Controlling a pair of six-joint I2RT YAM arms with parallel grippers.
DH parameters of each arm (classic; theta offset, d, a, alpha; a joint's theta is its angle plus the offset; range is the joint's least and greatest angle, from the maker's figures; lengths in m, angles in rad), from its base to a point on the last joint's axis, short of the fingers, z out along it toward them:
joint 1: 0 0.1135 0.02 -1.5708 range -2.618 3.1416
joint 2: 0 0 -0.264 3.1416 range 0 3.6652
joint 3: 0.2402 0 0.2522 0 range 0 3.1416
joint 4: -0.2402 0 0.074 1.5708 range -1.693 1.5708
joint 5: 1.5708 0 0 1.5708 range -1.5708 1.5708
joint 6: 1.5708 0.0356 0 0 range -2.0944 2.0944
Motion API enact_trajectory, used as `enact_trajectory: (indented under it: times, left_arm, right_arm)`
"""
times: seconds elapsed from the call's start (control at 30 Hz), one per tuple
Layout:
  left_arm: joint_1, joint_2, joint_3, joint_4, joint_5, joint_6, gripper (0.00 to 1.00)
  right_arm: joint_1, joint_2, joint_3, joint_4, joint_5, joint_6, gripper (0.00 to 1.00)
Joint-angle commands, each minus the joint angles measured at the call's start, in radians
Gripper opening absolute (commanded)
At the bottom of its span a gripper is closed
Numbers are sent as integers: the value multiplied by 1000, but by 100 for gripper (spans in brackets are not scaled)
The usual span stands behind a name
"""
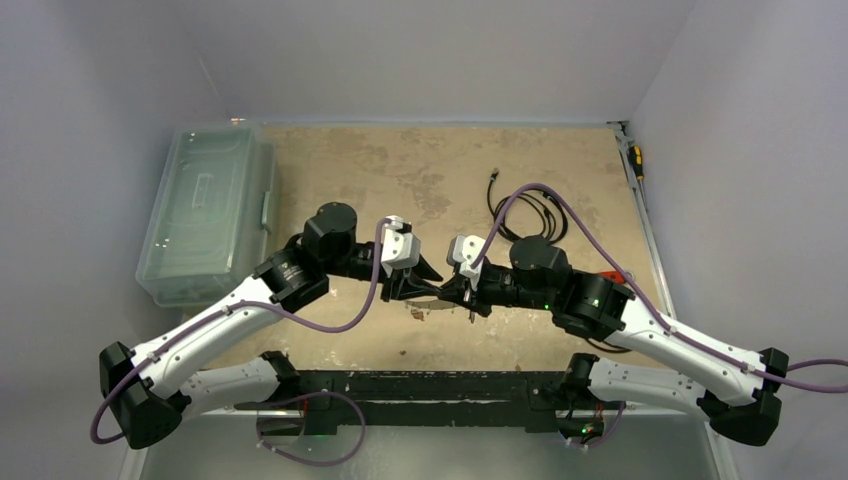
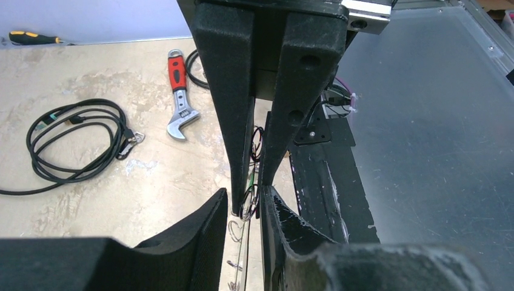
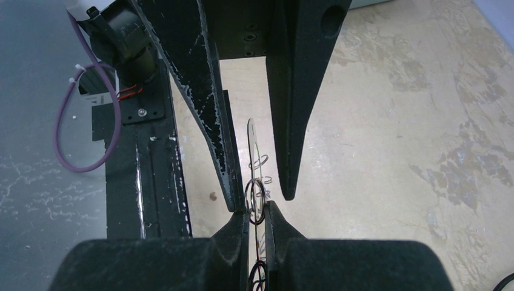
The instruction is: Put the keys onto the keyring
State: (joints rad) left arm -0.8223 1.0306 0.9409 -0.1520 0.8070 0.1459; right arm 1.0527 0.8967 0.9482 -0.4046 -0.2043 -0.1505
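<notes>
The keyring (image 3: 251, 136) shows edge-on as a thin pale strip held in the air between both grippers, also as a fine line (image 2: 243, 251) in the left wrist view. My right gripper (image 3: 256, 203) is shut on it, its jaws almost together. Small wire rings (image 3: 254, 180) hang on the strip at the jaw tips, with hints of red and green; the keys themselves are mostly hidden. My left gripper (image 2: 243, 194) faces the right one tip to tip, its jaws apart on either side of the strip and the small rings (image 2: 248, 205). From above, both grippers (image 1: 428, 285) (image 1: 462, 295) meet over the table's middle.
A red-handled wrench (image 2: 179, 91) and a black coiled cable (image 2: 73, 139) lie on the table behind the right gripper. A clear plastic box (image 1: 205, 215) stands at the left edge. A screwdriver (image 1: 636, 160) lies by the right wall. The black base rail (image 1: 430, 385) runs along the near edge.
</notes>
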Motion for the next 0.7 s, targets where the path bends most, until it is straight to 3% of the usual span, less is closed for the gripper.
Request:
enact_trajectory:
  times: [0.0, 0.17, 0.4, 0.57, 0.67]
  left_arm:
    - [-11, 13, 10, 21, 17, -6, 22]
    - [-13, 21, 12, 23, 12, -8, 0]
    - [-12, 12, 10, 24, 10, -8, 0]
    - [-12, -3, 20, 18, -38, -10, 0]
    - [-13, 1, 28, 8, -56, -15, 0]
  right_arm:
    - [0, -8, 31, 43, -33, -12, 0]
    - [0, -10, 29, 40, -39, -12, 0]
    - [0, -10, 24, 40, -26, -18, 0]
    - [0, -16, 10, 38, 11, -20, 42]
    - [0, -27, -2, 37, 24, -21, 56]
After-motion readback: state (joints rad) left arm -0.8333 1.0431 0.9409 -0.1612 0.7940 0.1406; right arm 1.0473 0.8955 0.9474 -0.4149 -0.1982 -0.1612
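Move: The right fingers still hold the keyring by a small wire ring, roughly 2 cm to the left of that hand and 1 cm lower. The part-open left fingers already straddle this wire ring, about 2 cm to the left hand's right and level with it. The big ring plate hangs edge-on about 5 cm below the left hand and 2 cm back, neither left nor right. The cable coil lies some 20 cm ahead, 21 cm right and 25 cm below the left hand. Both hands stay within about 1 cm; left fingers shut on the keyring, then right fingers open wide, releasing. ##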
